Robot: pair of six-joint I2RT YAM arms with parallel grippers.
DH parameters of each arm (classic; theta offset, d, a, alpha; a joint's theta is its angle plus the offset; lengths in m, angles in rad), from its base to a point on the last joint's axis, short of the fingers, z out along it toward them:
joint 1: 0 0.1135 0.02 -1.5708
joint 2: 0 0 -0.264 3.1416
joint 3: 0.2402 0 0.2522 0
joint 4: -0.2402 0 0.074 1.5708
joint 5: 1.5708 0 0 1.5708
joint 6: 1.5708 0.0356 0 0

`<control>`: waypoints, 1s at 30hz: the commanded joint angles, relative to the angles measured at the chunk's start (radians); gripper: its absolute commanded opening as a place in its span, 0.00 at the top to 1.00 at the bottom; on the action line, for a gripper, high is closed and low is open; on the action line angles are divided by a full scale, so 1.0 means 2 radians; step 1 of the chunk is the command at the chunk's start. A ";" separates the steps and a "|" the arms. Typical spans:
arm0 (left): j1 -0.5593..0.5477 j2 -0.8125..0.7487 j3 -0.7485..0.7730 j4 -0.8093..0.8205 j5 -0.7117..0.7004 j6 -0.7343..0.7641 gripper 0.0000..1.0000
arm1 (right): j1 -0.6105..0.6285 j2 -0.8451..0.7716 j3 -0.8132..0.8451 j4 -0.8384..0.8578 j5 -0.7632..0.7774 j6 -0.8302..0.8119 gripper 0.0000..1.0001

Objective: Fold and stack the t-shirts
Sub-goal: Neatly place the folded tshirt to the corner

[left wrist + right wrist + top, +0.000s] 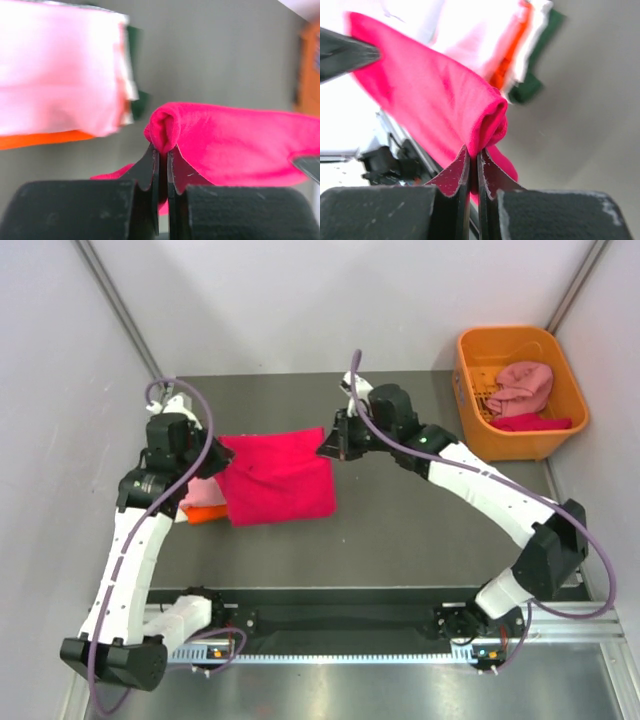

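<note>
A bright crimson-pink t-shirt (275,478) hangs folded between my two grippers above the dark table. My left gripper (213,458) is shut on its left corner, and the left wrist view shows the cloth (235,145) bunched in the gripper (162,151). My right gripper (332,443) is shut on the right corner, the fold (445,105) pinched at the gripper (479,152). Under the left end lies a stack of folded t-shirts (203,506): light pink (55,85) on top, then orange (40,140), white and dark green (134,45) edges.
An orange plastic basket (470,355) stands at the back right, holding a dusty pink shirt (525,386) and a crimson piece (532,422). Grey walls close in on the left and right of the table (420,510).
</note>
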 commanded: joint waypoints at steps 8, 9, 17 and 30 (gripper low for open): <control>0.193 0.014 0.045 -0.053 -0.090 0.060 1.00 | 0.086 0.148 0.174 0.025 0.047 0.043 1.00; 0.207 0.016 0.046 -0.051 -0.083 0.063 1.00 | 0.091 0.158 0.197 0.026 0.048 0.045 1.00; 0.262 0.098 0.075 -0.027 -0.044 0.058 1.00 | 0.113 0.257 0.292 0.041 0.061 0.073 1.00; 0.276 0.318 0.105 0.082 -0.008 0.020 1.00 | 0.064 0.463 0.446 0.159 0.041 0.157 1.00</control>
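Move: I already hold the folded red t-shirt stretched between both hands by its far corners. The stack of folded shirts it is going to lies about 11 cm ahead, 5 cm left and 25 cm below my left hand. Green cloth sticking out of the stack lies about 10 cm ahead and 7 cm right of that hand, and the left wall rail about 11 cm ahead and 22 cm left. From my right hand the stack is some 11 cm ahead, 22 cm left and 23 cm below. Keeping both pinches shut on the red t-shirt, I sweep both hands about 20 cm left over the stack, nearly level at first, my left hand turning some 30 degrees counter-clockwise. Then I reach both forward about 7 cm while sinking, the left roughly 10 cm and tipping down, the right less, so the left ends lower, beyond the stack's left side. ##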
